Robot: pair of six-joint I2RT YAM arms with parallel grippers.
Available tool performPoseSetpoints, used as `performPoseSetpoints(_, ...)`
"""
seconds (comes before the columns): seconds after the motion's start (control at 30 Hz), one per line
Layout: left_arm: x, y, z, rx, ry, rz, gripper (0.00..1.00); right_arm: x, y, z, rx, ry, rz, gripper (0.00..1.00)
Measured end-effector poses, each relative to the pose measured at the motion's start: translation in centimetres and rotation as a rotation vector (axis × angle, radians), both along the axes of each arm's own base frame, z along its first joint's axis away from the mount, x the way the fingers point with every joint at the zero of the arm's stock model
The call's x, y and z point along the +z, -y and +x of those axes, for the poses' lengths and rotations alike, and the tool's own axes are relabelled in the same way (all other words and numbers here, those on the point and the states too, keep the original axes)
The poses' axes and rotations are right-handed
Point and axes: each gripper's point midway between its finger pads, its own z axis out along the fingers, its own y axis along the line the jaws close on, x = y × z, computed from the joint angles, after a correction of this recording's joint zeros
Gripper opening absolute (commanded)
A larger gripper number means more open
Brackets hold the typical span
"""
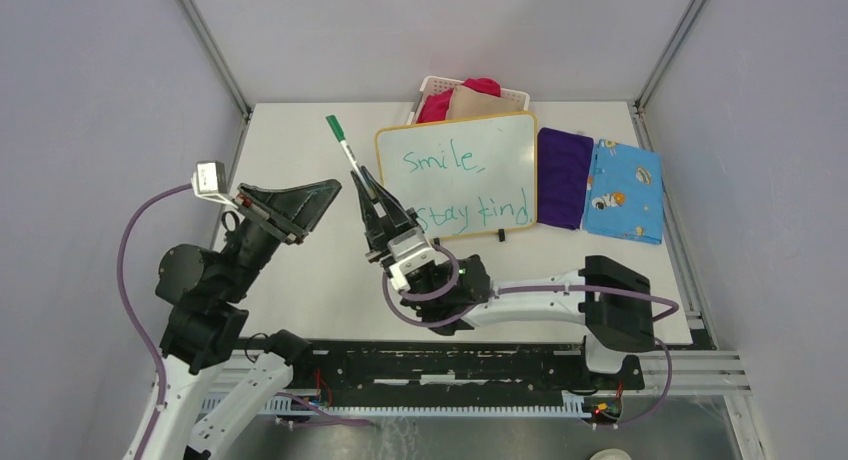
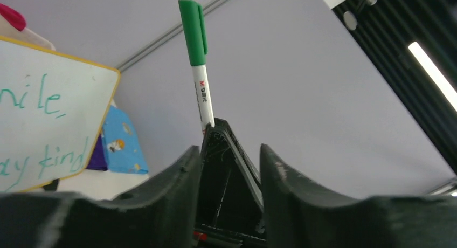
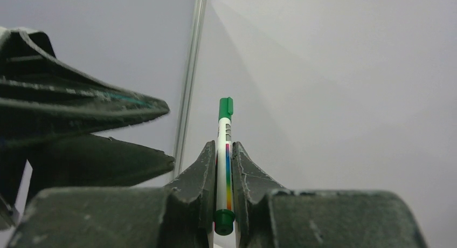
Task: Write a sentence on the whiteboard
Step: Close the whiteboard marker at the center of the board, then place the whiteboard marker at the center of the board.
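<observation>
The whiteboard (image 1: 505, 150) with its yellow-orange frame stands tilted at the back middle of the table. The sentence (image 1: 445, 161) is on it in green, "Smile," above "stay kind". My right gripper (image 1: 372, 196) is shut on a green-capped marker (image 1: 346, 151), cap on and pointing up and away, just left of the board. In the right wrist view the marker (image 3: 224, 130) sits squeezed between the fingers of the right gripper (image 3: 222, 146). My left gripper (image 1: 332, 192) hovers left of the marker, jaws apart with nothing between them. The left wrist view shows the marker (image 2: 199, 70) beyond the left gripper (image 2: 230, 149), and the whiteboard (image 2: 81, 113) at its left.
A white slotted basket (image 1: 516, 97) with red and beige cloth stands behind the board. A purple cloth (image 1: 563, 176) and a blue patterned cloth (image 1: 625, 190) lie right of the board. Grey walls enclose the table on three sides.
</observation>
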Motion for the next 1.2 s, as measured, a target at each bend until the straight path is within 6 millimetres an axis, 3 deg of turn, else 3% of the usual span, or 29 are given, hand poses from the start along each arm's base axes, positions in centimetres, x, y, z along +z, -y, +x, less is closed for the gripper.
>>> performPoseSetpoints(0.17, -0.4, -0.7, -0.7, 0.031, -0.017, 0.063, 0.83, -1.9, 3.2, -1.3, 0.041, -0.019, -0.052, 0.0)
performPoseSetpoints(0.37, -1.2, -3.3, -1.2, 0.168, -0.036, 0.125, 0.9, -3.4, 9.1, -2.0, 0.068, -0.099, -0.051, 0.0)
performPoseSetpoints(0.5, -2.7, -6.1, -1.1, 0.318, -0.039, 0.189, 0.92, -6.0, 11.8, -1.6, 0.108, -0.221, -0.075, 0.0)
performPoseSetpoints(0.6, -4.8, -7.6, -0.2, 0.42, -0.052, 0.276, 0.92, -9.6, 12.1, -1.2, 0.154, -0.33, -0.128, 0.0)
performPoseSetpoints(0.67, -7.2, -8.2, 1.2, 0.478, -0.085, 0.365, 0.92, -13.5, 11.9, -0.9, 0.191, -0.424, -0.182, 0.0)
performPoseSetpoints(0.77, -11.6, -8.6, 3.2, 0.529, -0.165, 0.521, 0.92, -20.9, 12.4, -0.2, 0.225, -0.603, -0.254, 0.0)
performPoseSetpoints(0.83, -15.0, -8.9, 4.6, 0.551, -0.229, 0.635, 0.93, -25.2, 13.5, 0.3, 0.23, -0.719, -0.266, 0.0)
performPoseSetpoints(0.93, -17.5, -9.0, 5.4, 0.556, -0.268, 0.72, 0.93, -30.1, 15.3, 0.6, 0.244, -0.87, -0.231, 0.0)
performPoseSetpoints(1.03, -19.7, -9.2, 5.9, 0.557, -0.291, 0.797, 0.93, -32.8, 16.0, 0.7, 0.263, -0.983, -0.184, 0.0)
performPoseSetpoints(1.2, -20.5, -9.2, 6.4, 0.553, -0.278, 0.882, 0.93, -34.9, 15.8, 1.0, 0.302, -1.104, -0.129, 0.0)
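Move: The right gripper holds the capped marker pointing up; the whiteboard it is carried down towards is centred about 33 cm ahead, 15 cm to its right and some 47 cm below. On the board's near edge, the left clip sits roughly 16 cm ahead and 10 cm right of this gripper, the right clip about 18 cm ahead and 24 cm right, both as low. From the left gripper, the marker's middle is about 4 cm ahead, 4 cm right and level. Lower the right gripper some 35 cm, shifting about 16 cm to the right, mostly early on, towards the table just short of the whiteboard's near edge; keep the marker pinched and tip the wrist from pointing up to roughly level. Open the already freed left gripper wide, ease it back slightly, then swing it left and well down, finishing forward, while it rolls left side up and turns counter-clockwise. ##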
